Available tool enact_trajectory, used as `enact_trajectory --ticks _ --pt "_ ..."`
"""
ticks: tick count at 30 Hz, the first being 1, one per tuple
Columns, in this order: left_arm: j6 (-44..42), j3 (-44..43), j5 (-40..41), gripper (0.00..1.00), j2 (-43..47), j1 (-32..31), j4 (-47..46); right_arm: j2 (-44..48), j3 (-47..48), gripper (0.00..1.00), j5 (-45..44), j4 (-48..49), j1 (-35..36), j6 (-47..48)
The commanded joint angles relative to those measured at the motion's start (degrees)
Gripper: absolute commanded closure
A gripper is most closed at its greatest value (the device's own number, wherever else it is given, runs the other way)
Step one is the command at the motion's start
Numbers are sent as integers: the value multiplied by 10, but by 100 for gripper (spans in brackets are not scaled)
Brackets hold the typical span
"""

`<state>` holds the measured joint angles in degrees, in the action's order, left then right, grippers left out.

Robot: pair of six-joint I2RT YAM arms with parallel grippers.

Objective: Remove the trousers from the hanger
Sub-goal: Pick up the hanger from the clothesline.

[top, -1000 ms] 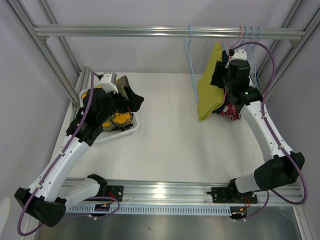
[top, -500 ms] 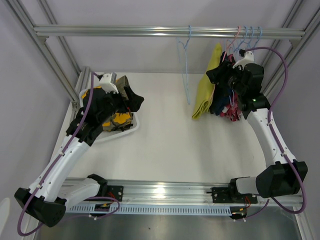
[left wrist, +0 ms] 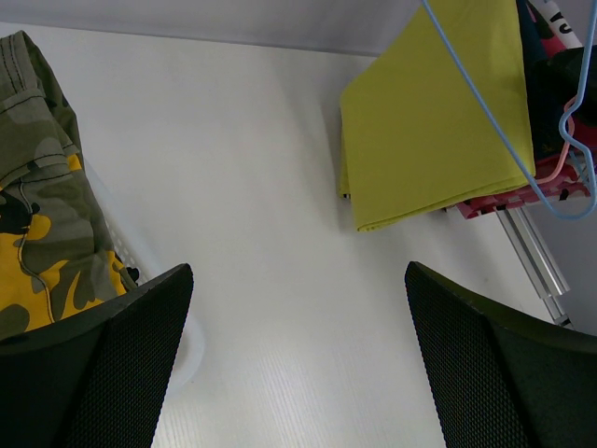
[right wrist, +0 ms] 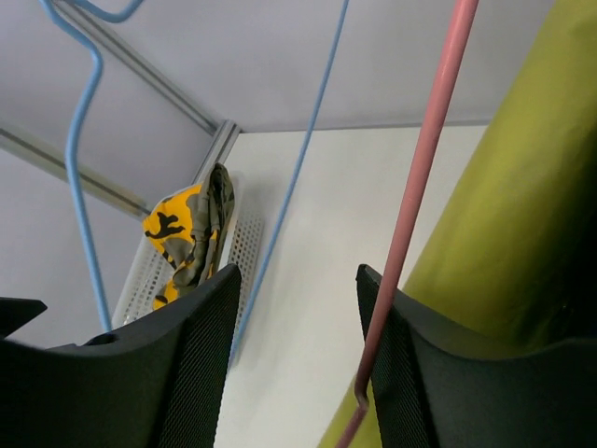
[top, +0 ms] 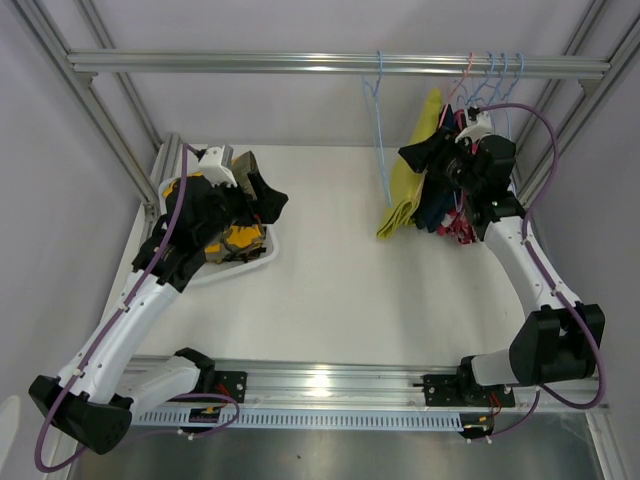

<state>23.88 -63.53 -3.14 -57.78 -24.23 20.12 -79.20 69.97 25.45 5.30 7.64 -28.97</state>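
The plain yellow trousers [top: 405, 190] hang folded over a hanger on the rail at the back right. They also show in the left wrist view [left wrist: 438, 121] and the right wrist view [right wrist: 522, 233]. Navy trousers [top: 437, 205] and pink-red patterned trousers [top: 462, 228] hang behind them. My right gripper [top: 415, 155] [right wrist: 298, 275] is open and empty, up beside the yellow pair. A pink hanger wire [right wrist: 420, 187] crosses in front of its right finger. The camouflage trousers [top: 240, 238] [left wrist: 37, 233] lie in the basket. My left gripper [top: 262, 200] [left wrist: 297, 271] is open and empty above them. The white lettered pair cannot be made out.
A white mesh basket [top: 250, 265] sits at the left of the table. An empty blue hanger [top: 380, 120] [right wrist: 289, 187] hangs from the aluminium rail [top: 300, 63] left of the yellow pair. Frame posts stand at both back corners.
My right gripper has shifted left along the hanging clothes to the front of the yellow trousers. The yellow pair and the empty blue hanger have swung. The left arm has not moved.
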Motion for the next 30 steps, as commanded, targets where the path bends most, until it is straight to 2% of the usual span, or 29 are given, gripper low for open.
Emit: enact_trajectory --ticks 1,5,22,25,26,30 --pt "-12 -3 8 1 10 5 -12 -10 -7 44 27 60 0 -21" --pt "-12 -3 8 1 10 5 -12 -13 -18 47 28 76 -1 -20" --pt "-13 -3 6 0 7 5 -12 33 -18 45 43 53 -32 -3" --pt "-13 -4 6 0 6 5 -12 33 -20 49 48 53 -39 -4" --pt "-13 -3 6 1 5 5 -12 33 -20 56 49 54 -40 -5" --pt "-14 -3 6 1 5 5 -12 33 -30 68 57 69 -45 -13"
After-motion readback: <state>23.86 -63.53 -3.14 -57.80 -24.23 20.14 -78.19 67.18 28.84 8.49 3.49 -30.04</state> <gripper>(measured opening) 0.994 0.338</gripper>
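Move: The pink hanger's near wire stands about 3 cm to the right hand's right and 1 cm ahead, at fingertip height. The yellow trousers hang some 3 cm right and 2 cm ahead, their middle about 12 cm below; the empty blue hanger is roughly 7 cm left and 4 cm ahead, level. From the idle left hand, the pink wire is about 31 cm right and 12 cm ahead, roughly level. The right hand dips briefly, then shifts about 3 cm right and slightly up towards the pink wire, fingers closing partway. ##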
